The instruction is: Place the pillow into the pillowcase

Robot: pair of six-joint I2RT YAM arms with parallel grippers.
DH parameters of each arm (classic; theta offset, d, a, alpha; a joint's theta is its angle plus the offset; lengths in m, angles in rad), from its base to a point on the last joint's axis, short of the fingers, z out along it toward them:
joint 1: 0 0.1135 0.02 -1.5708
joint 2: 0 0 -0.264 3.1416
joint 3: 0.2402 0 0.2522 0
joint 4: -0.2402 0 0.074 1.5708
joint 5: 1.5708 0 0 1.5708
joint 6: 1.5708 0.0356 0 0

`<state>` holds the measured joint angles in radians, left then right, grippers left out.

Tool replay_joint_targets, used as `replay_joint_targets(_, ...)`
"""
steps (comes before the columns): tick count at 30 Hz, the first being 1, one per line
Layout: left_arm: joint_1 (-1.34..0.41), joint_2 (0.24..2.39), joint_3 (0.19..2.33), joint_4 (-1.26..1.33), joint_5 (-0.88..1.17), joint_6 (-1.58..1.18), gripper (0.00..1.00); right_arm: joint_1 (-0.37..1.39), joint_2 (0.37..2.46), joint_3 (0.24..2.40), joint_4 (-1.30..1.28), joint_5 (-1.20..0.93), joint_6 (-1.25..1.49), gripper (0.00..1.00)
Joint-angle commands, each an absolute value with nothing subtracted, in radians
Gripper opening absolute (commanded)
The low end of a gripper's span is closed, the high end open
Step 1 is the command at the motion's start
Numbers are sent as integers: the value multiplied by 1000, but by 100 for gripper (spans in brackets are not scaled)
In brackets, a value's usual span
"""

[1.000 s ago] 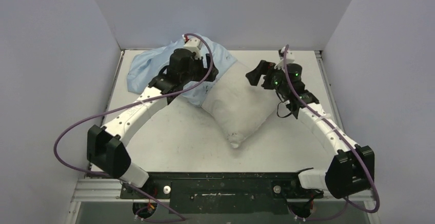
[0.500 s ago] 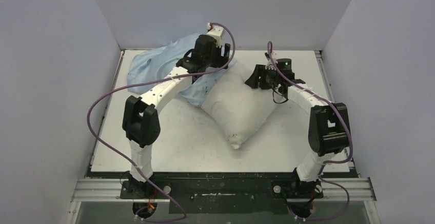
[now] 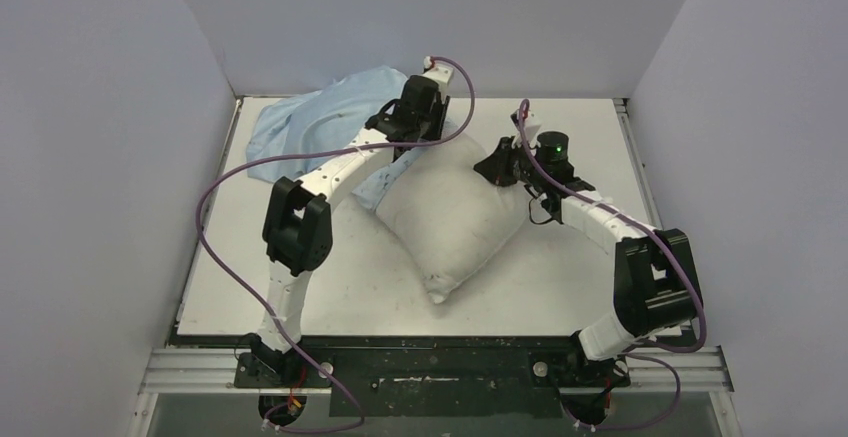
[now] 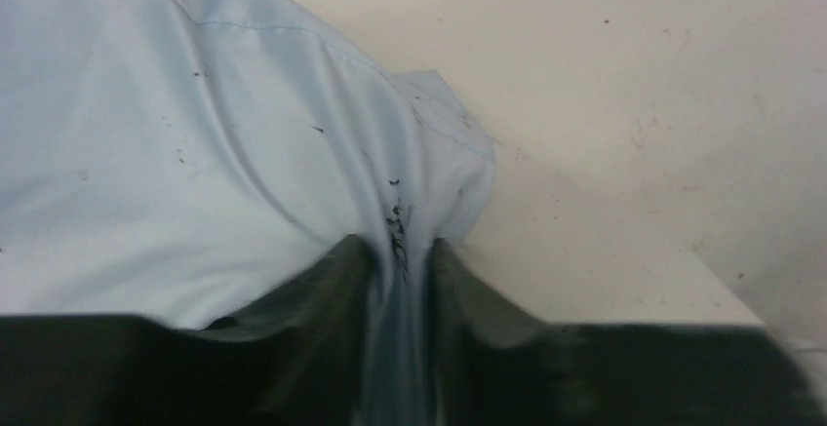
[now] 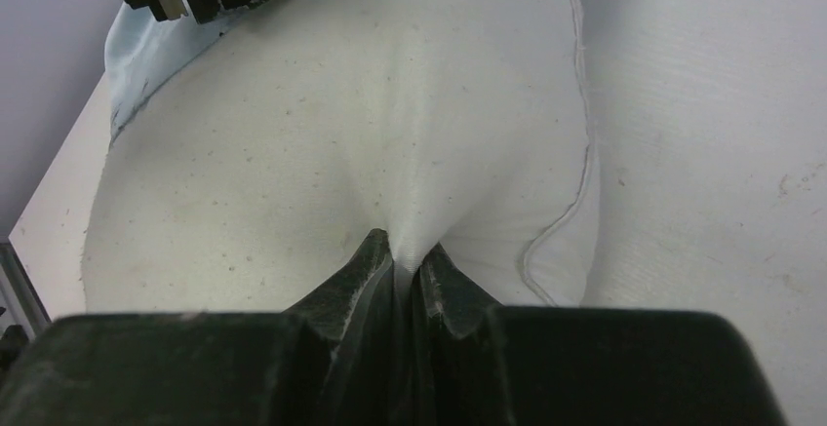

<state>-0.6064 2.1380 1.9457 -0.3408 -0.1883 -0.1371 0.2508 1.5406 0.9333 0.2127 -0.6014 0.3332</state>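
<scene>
The off-white speckled pillow (image 3: 450, 222) lies diagonally at mid-table, one corner toward the near edge. Its far-left end runs under the light-blue pillowcase (image 3: 300, 122), which spreads wrinkled over the far-left corner. My left gripper (image 3: 415, 142) sits at the pillowcase's edge beside the pillow, and in the left wrist view it (image 4: 400, 251) is shut on a bunched fold of the pillowcase (image 4: 195, 153). My right gripper (image 3: 488, 170) is at the pillow's far-right side; in the right wrist view it (image 5: 405, 255) pinches a ridge of the pillow (image 5: 322, 134) fabric.
Grey walls close in the white table (image 3: 600, 267) on three sides. The arm bases stand on a black rail (image 3: 430, 362) at the near edge. Purple cables loop off both arms, the left one (image 3: 215, 217) hanging wide over the table's left side.
Both arms have moved lower. The right gripper has closed on the pillow fabric and the left on the pillowcase edge. The pillow has shifted left and nearer, its far-left end still under the pillowcase.
</scene>
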Motion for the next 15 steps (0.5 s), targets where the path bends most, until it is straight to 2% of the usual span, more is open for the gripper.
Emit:
replay_joint_targets(1,-609,2125,1975,-345,-130,-171,15,275,1496,909,346,-629,393,0)
replay_joint_targets(3,-620,2092,1977,-340,-81,-197,1,286,1491,889,383,-610,435,0)
replay_joint_targets(4,-628,2069,1978,-330,-57,-214,0,293,1489,868,424,-599,462,0)
replay_joint_targets(9,-667,1953,1953,-237,120,-352,0,315,1463,806,577,-496,580,0)
replay_joint_targets(15,-723,1824,1666,50,312,-589,0,330,1464,754,722,-336,683,0)
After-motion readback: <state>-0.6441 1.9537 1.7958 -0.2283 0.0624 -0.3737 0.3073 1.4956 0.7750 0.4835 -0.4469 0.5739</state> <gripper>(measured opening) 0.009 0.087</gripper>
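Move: The pillowcase's rim lies right between the left gripper's half-closed pads. From there the pillow's middle is about 15 cm back, 2 cm to the right and 8 cm lower, while the bulk of the pillowcase spreads some 22 cm to the left, 2 cm ahead and 12 cm down. From the right gripper, already pinching the pillow's side, that rim lies roughly 9 cm ahead and 10 cm to the left, near its own height. Shut the left gripper fully on the pillowcase rim, then pull it back and up about 6 cm each and some 5 cm right, over the pillow towards the right gripper, rolling its left side down about 20 degrees. Keep the right gripper pinched on the pillow nearly in place, turning it clockwise and raising its left side, each some 10 degrees. ##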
